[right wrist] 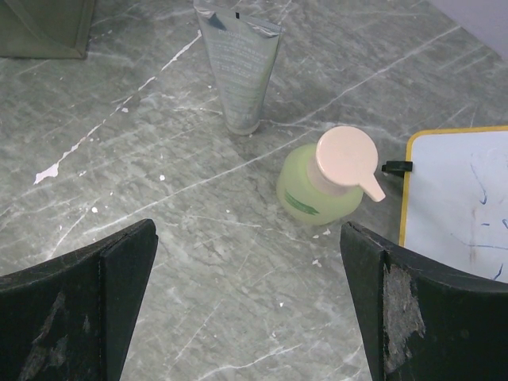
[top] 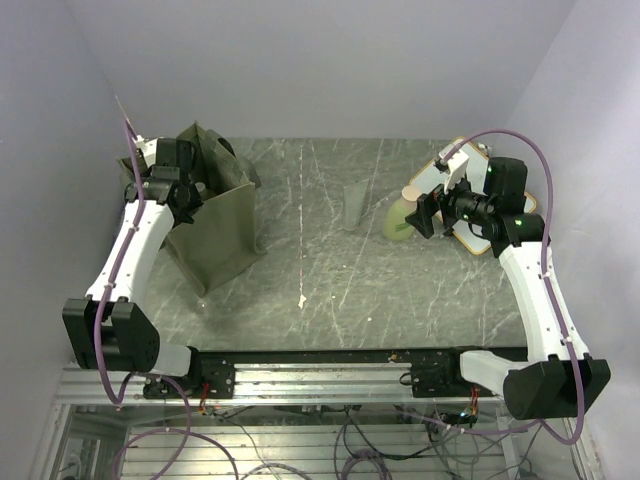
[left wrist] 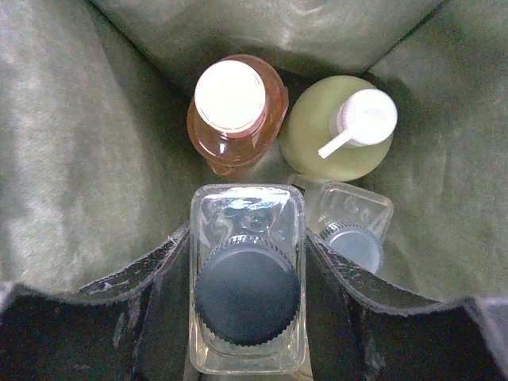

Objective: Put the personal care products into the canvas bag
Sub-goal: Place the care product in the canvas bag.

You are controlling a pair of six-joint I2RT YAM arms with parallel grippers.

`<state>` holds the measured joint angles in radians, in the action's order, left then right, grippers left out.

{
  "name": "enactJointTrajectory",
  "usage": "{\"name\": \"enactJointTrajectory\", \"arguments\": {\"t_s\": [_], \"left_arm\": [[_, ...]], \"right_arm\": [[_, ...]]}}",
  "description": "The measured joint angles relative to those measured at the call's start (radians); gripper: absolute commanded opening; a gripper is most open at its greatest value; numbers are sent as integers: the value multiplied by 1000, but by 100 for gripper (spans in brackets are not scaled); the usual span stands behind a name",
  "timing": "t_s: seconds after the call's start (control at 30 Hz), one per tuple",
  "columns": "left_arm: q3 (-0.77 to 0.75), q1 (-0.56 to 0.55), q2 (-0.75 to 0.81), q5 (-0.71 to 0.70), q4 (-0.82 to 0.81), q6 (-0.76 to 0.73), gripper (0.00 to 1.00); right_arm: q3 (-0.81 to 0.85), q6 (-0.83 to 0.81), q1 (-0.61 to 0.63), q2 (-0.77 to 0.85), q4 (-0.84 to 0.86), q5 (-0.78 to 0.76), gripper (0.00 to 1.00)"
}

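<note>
My left gripper [left wrist: 248, 236] reaches down inside the olive canvas bag [top: 220, 240] and is shut on a clear square bottle [left wrist: 248, 278] with a dark cap, a finger pressed on each side. Standing in the bag [left wrist: 71, 159] are an orange bottle [left wrist: 234, 111], a yellow-green pump bottle [left wrist: 341, 127] and a second clear square bottle [left wrist: 353, 230]. My right gripper [right wrist: 248, 230] hovers open above the table, just short of another yellow-green pump bottle [right wrist: 321, 186]. A translucent grey tube [right wrist: 236, 71] stands on its cap beyond it.
A wood-framed whiteboard [top: 470, 205] lies at the back right under my right wrist, close to the pump bottle [top: 400, 215]. The tube [top: 355, 205] stands mid-table. Grey walls close in the table's left, back and right sides.
</note>
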<state>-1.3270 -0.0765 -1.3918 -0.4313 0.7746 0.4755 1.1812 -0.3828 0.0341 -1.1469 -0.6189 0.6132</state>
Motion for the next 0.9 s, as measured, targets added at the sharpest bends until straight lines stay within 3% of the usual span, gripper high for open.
{"name": "enactJointTrajectory", "arguments": {"t_s": [0.9], "left_arm": [[96,4,-72,80,-91,-18,35]], "right_arm": [[-12,-3,0,0,1,0,100]]}}
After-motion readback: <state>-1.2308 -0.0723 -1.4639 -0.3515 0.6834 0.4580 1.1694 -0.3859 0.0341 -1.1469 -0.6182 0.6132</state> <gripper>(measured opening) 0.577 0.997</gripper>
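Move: The free patch of canvas bag floor I'm taking the clear dark-capped bottle to lies nearly straight under my left hand, about 17 cm down and 2 cm ahead, 1 cm left. The amber bottle stands some 6 cm ahead and 4 cm left, the green pump bottle 7 cm ahead and 2 cm right, the grey-capped bottle 3 cm ahead and 5 cm right. From my right hand the patch is roughly 50 cm left, 4 cm ahead, 22 cm lower. Already inside the bag's mouth, my left hand keeps its pinch on the clear bottle's sides and lowers it steadily about 5 cm towards the floor, on the near side of the amber and green bottles and to the left of the grey-capped one. My fingers tip some 5 degrees further downward as I sink, without opening. ##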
